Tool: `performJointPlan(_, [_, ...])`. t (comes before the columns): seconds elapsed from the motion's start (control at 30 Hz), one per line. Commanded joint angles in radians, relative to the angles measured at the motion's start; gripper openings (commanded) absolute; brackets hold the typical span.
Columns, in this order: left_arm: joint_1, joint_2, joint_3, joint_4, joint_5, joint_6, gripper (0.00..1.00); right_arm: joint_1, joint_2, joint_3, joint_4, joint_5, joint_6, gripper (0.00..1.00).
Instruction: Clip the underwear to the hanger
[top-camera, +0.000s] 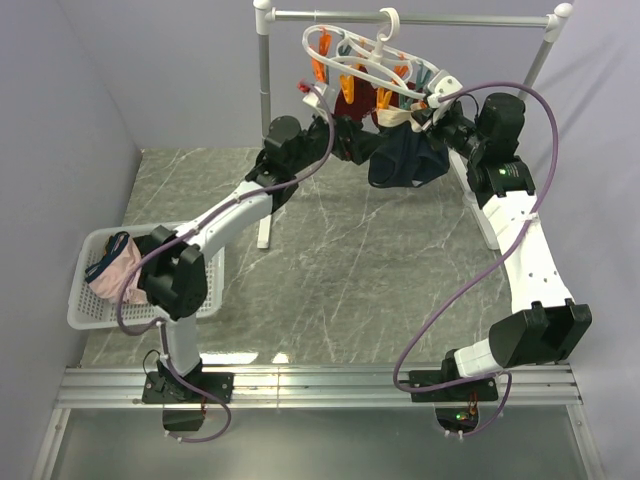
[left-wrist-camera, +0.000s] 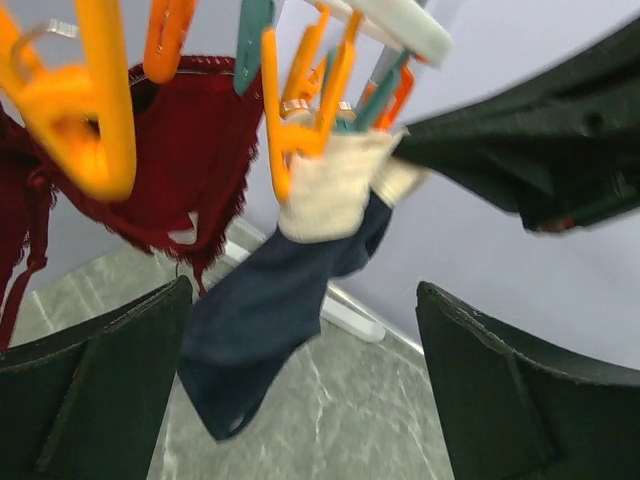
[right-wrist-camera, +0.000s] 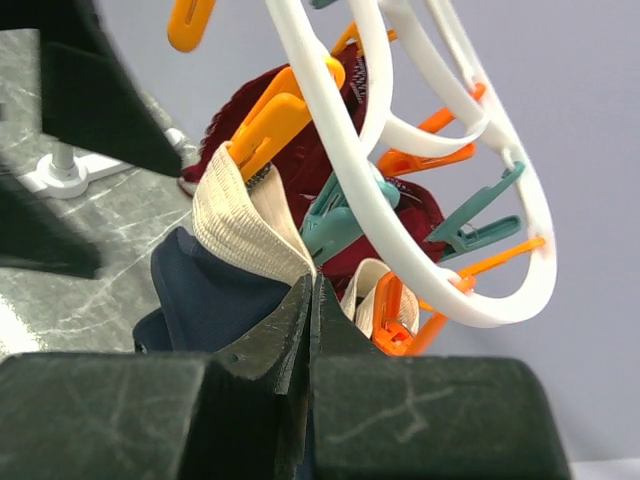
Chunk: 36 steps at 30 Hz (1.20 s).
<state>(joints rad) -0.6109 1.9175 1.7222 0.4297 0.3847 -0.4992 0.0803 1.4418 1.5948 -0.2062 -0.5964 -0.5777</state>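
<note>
The white ring hanger (top-camera: 368, 52) hangs by its hook from the rail, orange and teal clips dangling. The navy underwear (top-camera: 405, 160) droops below it. In the left wrist view an orange clip (left-wrist-camera: 292, 130) bites its beige waistband (left-wrist-camera: 330, 195) and the navy cloth (left-wrist-camera: 265, 320) hangs down. My left gripper (left-wrist-camera: 305, 290) is open wide just in front of the cloth, touching nothing. My right gripper (right-wrist-camera: 312, 290) is shut on the waistband's edge (right-wrist-camera: 240, 220), beside another orange clip (right-wrist-camera: 275, 120) and the hanger ring (right-wrist-camera: 400, 250).
A maroon-red garment (top-camera: 355, 100) is clipped on the hanger next to the underwear. The grey rail stand (top-camera: 400, 17) rises at the back. A white basket (top-camera: 90, 310) holding a pink garment (top-camera: 118, 272) sits at the left edge.
</note>
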Motion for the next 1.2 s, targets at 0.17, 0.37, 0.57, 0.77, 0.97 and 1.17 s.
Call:
performJointPlan(0.17, [0.002,-0.219,-0.258,0.011,0.010,0.065,0.99,-0.008,-0.040,-0.018,0.064,-0.023,-0.002,0.01])
performJointPlan(0.37, [0.003,-0.287,-0.380,-0.043,-0.062,0.108,0.99,-0.001,-0.070,-0.058,0.031,-0.049,-0.043,0.36])
performJointPlan(0.57, [0.019,-0.296,-0.397,-0.152,-0.116,0.073,0.99,0.010,-0.113,-0.117,0.008,-0.065,-0.054,0.52])
performJointPlan(0.77, [0.034,-0.319,-0.423,-0.226,-0.112,0.073,0.99,0.030,-0.179,-0.200,0.002,-0.079,-0.040,0.61])
performJointPlan(0.97, [0.042,-0.325,-0.402,-0.327,-0.107,0.146,0.99,0.050,-0.247,-0.288,0.004,-0.082,0.021,0.73])
performJointPlan(1.17, [0.060,-0.269,-0.261,-0.597,-0.152,0.272,0.99,0.053,-0.326,-0.375,-0.021,-0.060,0.137,0.79])
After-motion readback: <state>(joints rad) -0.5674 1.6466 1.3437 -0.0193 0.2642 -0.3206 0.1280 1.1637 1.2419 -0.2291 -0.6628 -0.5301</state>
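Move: The right fingers are still shut on the underwear's waistband. From the right hand, the yellow clip holding the band's far end is about 4 cm ahead, 7 cm left and 3 cm higher; the orange clip on its near end is some 3 cm ahead and 2 cm right. From the open, empty left hand, the waistband is about 5 cm ahead, 7 cm right and 3 cm up, the yellow clip 5 cm ahead, 4 cm right and 6 cm up. The right fingers open and let go of the waistband beside the orange clip, then that hand draws back about 8 cm and down 6 cm, clear of cloth and hanger. The left hand, touching nothing and staying wide open, backs off from the yellow clip, sinking about 14 cm and drifting 9 cm left while it tips down and rolls. ##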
